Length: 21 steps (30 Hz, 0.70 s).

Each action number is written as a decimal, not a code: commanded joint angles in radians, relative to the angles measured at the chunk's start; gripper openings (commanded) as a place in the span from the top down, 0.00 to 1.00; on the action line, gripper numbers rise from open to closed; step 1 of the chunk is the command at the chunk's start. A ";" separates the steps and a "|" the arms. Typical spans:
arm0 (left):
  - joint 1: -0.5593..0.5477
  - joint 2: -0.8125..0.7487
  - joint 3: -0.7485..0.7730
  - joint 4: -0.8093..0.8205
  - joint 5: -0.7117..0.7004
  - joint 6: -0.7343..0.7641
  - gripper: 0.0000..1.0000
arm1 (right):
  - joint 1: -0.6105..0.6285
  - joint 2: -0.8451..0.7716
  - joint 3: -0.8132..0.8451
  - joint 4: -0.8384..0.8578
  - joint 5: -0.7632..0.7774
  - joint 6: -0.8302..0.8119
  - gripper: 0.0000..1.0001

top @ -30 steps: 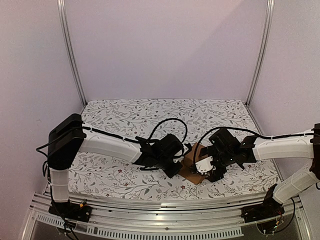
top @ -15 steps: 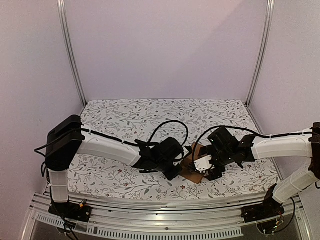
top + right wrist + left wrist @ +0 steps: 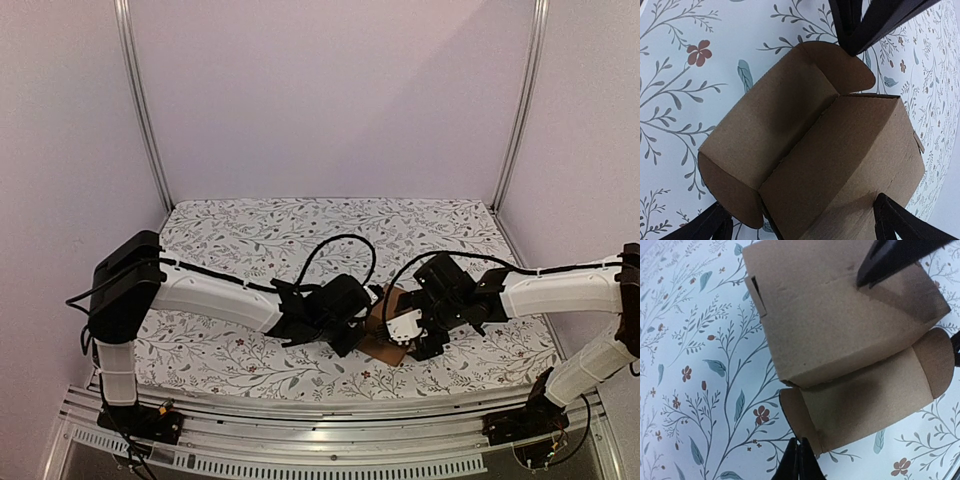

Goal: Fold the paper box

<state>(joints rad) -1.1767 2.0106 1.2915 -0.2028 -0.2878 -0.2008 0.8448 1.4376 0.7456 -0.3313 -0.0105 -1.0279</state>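
The paper box (image 3: pixel 379 346) is plain brown cardboard, partly folded, lying on the flowered cloth between both arms. In the left wrist view its body (image 3: pixel 840 320) has a lower panel with rounded end flaps. My left gripper (image 3: pixel 800 441) is shut, its tips pinching the edge of the near rounded flap (image 3: pixel 792 412). My right gripper (image 3: pixel 800 215) stands open wide and straddles the box (image 3: pixel 830 155), one finger (image 3: pixel 897 220) resting on the box's side and the other (image 3: pixel 710 227) beside the flap. That right finger (image 3: pixel 890 260) also shows pressing on the box's top.
The flowered cloth (image 3: pixel 240 240) covers the table. Metal frame posts (image 3: pixel 140 100) stand at the back corners, with plain walls behind. A rail (image 3: pixel 300 415) runs along the near edge. Black cables (image 3: pixel 335 245) loop over both wrists.
My left gripper's jaws have closed the last bit onto the flap. Both wrists have stayed about the same distance apart over the box.
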 commanded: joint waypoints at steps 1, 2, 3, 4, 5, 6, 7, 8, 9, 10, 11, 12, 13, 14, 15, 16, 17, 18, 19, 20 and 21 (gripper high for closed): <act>0.006 -0.028 -0.004 0.022 0.006 -0.007 1.00 | 0.007 0.033 0.010 -0.046 -0.015 0.021 0.04; 0.006 -0.037 -0.015 0.036 0.013 -0.007 1.00 | 0.007 0.036 0.012 -0.046 -0.014 0.024 0.04; 0.006 -0.042 -0.024 0.048 0.018 -0.008 1.00 | 0.007 0.040 0.013 -0.046 -0.014 0.024 0.04; 0.006 -0.046 -0.030 0.056 0.018 -0.010 1.00 | 0.008 0.042 0.014 -0.045 -0.015 0.026 0.04; 0.006 -0.049 -0.033 0.058 0.017 -0.010 1.00 | 0.007 0.044 0.016 -0.045 -0.014 0.026 0.04; 0.006 -0.051 -0.036 0.059 0.013 -0.011 1.00 | 0.007 0.045 0.019 -0.046 -0.015 0.031 0.04; 0.006 -0.052 -0.039 0.063 0.014 -0.009 1.00 | 0.008 0.049 0.022 -0.047 -0.015 0.036 0.04; 0.006 -0.054 -0.042 0.067 0.014 -0.010 1.00 | 0.007 0.052 0.024 -0.048 -0.013 0.040 0.04; 0.006 -0.053 -0.045 0.067 0.009 -0.013 1.00 | 0.008 0.054 0.027 -0.049 -0.014 0.046 0.03; 0.006 -0.052 -0.046 0.063 -0.002 -0.024 1.00 | 0.008 0.058 0.029 -0.048 -0.011 0.050 0.03; 0.007 -0.050 -0.045 0.057 -0.021 -0.040 1.00 | 0.008 0.059 0.030 -0.048 -0.008 0.055 0.03; 0.009 -0.049 -0.043 0.052 -0.039 -0.057 1.00 | 0.007 0.061 0.031 -0.049 -0.009 0.059 0.03; 0.009 -0.049 -0.045 0.050 -0.062 -0.080 0.99 | 0.008 0.059 0.033 -0.051 -0.014 0.065 0.02; 0.009 -0.052 -0.048 0.050 -0.083 -0.101 0.92 | 0.008 0.052 0.035 -0.056 -0.021 0.071 0.01; 0.008 -0.060 -0.053 0.059 -0.095 -0.123 0.84 | 0.008 0.041 0.040 -0.068 -0.030 0.075 0.01; 0.008 -0.071 -0.066 0.076 -0.098 -0.141 0.78 | 0.008 0.026 0.044 -0.074 -0.038 0.084 0.01; 0.007 -0.085 -0.084 0.096 -0.100 -0.159 0.74 | 0.008 -0.002 0.050 -0.080 -0.044 0.090 0.01; 0.008 -0.100 -0.101 0.117 -0.097 -0.177 0.69 | 0.007 -0.017 0.057 -0.085 -0.046 0.097 0.01; 0.008 -0.108 -0.122 0.132 -0.094 -0.192 0.66 | 0.008 -0.033 0.065 -0.091 -0.046 0.101 0.01; 0.009 -0.111 -0.130 0.142 -0.090 -0.204 0.63 | 0.008 -0.041 0.074 -0.099 -0.046 0.107 0.01; 0.011 -0.107 -0.131 0.147 -0.078 -0.213 0.61 | 0.008 -0.046 0.081 -0.108 -0.048 0.108 0.01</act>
<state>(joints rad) -1.1736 1.9488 1.1954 -0.1177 -0.3557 -0.3328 0.8448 1.4403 0.7818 -0.3702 -0.0288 -0.9611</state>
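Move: The left hand's closed fingertips are right at the front panel's left flap, whose middle is about 1 cm ahead, 1 cm right and level. From that hand, the open front panel lies some 5 cm right, 1 cm back and 1 cm down; the box body is about 7 cm right and 6 cm ahead. From the wide-open right hand, that flap lies roughly 9 cm left, level fore and aft, 1 cm lower. The left hand eases about 1.5 cm left off the left flap, rising slightly, its shut fingers opening partway. ##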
